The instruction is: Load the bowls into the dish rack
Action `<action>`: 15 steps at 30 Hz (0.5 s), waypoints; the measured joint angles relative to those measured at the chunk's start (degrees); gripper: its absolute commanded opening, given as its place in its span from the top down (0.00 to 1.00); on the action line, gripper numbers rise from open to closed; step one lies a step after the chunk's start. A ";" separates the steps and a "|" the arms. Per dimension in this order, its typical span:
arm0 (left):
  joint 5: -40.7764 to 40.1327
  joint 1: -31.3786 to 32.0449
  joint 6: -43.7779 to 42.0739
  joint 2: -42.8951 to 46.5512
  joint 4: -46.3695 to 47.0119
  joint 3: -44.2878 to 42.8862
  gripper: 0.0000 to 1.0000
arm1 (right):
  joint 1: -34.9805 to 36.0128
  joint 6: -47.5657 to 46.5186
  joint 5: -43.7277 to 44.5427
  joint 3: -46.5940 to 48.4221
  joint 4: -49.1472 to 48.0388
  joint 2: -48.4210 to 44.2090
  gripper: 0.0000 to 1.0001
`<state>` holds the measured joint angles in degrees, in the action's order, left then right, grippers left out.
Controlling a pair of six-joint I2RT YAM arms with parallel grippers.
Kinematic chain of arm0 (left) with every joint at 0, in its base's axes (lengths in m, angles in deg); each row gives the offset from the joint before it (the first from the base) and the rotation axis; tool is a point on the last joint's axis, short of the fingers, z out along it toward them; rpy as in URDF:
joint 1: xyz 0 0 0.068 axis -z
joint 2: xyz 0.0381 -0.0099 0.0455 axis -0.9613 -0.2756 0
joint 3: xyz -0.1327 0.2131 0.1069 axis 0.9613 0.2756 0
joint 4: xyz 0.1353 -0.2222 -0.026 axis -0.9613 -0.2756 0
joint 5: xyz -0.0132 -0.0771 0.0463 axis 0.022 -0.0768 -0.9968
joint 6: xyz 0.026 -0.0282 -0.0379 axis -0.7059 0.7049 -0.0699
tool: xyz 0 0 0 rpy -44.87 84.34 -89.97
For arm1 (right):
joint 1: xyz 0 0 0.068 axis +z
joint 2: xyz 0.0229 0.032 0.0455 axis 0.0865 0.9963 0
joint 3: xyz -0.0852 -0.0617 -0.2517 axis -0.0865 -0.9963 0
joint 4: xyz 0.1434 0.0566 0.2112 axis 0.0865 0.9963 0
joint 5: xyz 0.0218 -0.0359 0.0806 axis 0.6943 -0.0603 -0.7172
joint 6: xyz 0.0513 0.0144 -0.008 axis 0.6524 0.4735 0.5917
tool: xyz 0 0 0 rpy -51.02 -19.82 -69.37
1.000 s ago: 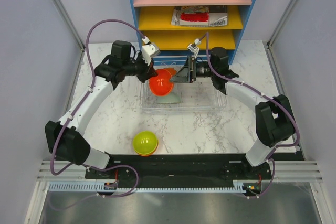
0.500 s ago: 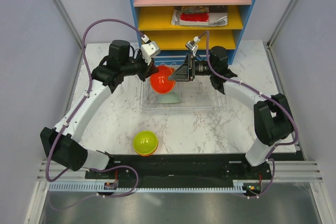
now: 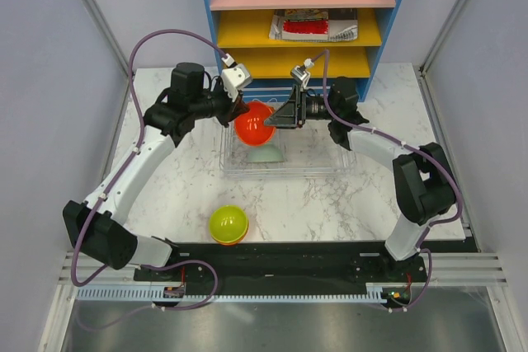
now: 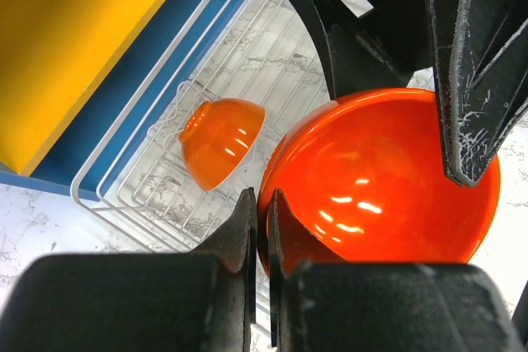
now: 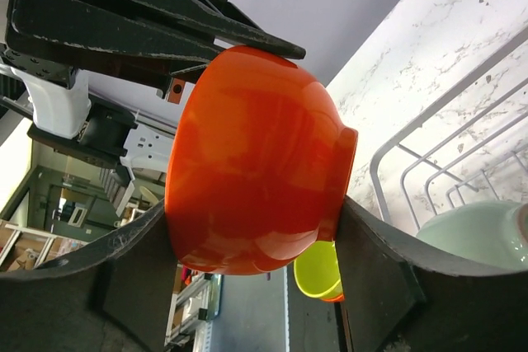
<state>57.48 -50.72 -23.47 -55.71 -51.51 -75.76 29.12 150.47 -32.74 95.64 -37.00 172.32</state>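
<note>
A glossy red bowl (image 3: 253, 124) (image 4: 388, 179) (image 5: 247, 162) hangs over the left end of the white wire dish rack (image 3: 313, 158) (image 4: 165, 204). My left gripper (image 3: 239, 113) (image 4: 262, 199) is shut on its rim. My right gripper (image 3: 276, 119) (image 5: 254, 212) has its fingers pressed against the bowl's rim side and foot, closed on it. An orange bowl (image 4: 221, 139) and a pale mint bowl (image 3: 264, 152) (image 5: 474, 232) stand in the rack. A lime green bowl (image 3: 228, 224) (image 5: 318, 274) sits on an orange one near the table's front edge.
The blue shelf unit (image 3: 301, 14) with pink and yellow shelves stands right behind the rack, holding books. Grey walls close in both sides of the marble table (image 3: 355, 204).
The right gripper's jaws have closed in from wide open onto the red bowl. The left arm carried the bowl slightly back and has held still since.
</note>
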 measured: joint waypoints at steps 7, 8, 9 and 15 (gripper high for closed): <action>-0.15 0.00 -0.04 0.04 0.04 0.11 0.92 | 0.00 1.27 0.02 -0.57 -2.51 0.48 1.00; -0.17 0.00 -0.04 0.04 0.09 0.11 0.84 | 0.00 1.36 0.04 -0.57 -2.64 0.48 1.00; -0.17 0.00 -0.07 0.04 0.13 0.11 0.75 | 0.00 1.38 0.09 -0.59 -2.67 0.48 1.00; -1.05 0.11 -1.01 0.09 0.90 0.13 0.00 | 0.11 -4.52 0.63 -0.44 4.68 0.46 1.00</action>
<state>56.43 -50.61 -24.48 -55.62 -50.61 -75.63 29.23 145.95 -32.10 95.20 -32.32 172.78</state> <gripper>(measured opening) 0.759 0.740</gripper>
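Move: The red bowl is held by both hands: its middle is about 3 cm left of the right hand, and about 4 cm right, 2 cm back and 2 cm below the left. Roughly 20 cm under the right hand lies the dish rack, its middle some 4 cm to the right. Lower in the rack, the pale green bowl sits about 3 cm back and the orange bowl about 8 cm ahead, both roughly 1 cm left of that hand and 16 cm down. The red bowl's left rim is let go by the left hand, whose nearly shut fingers spread to about three quarters open while the hand all but stays put. The right hand keeps its grip on the bowl, holds still at first, then sinks about 2 cm with it towards the rack. ##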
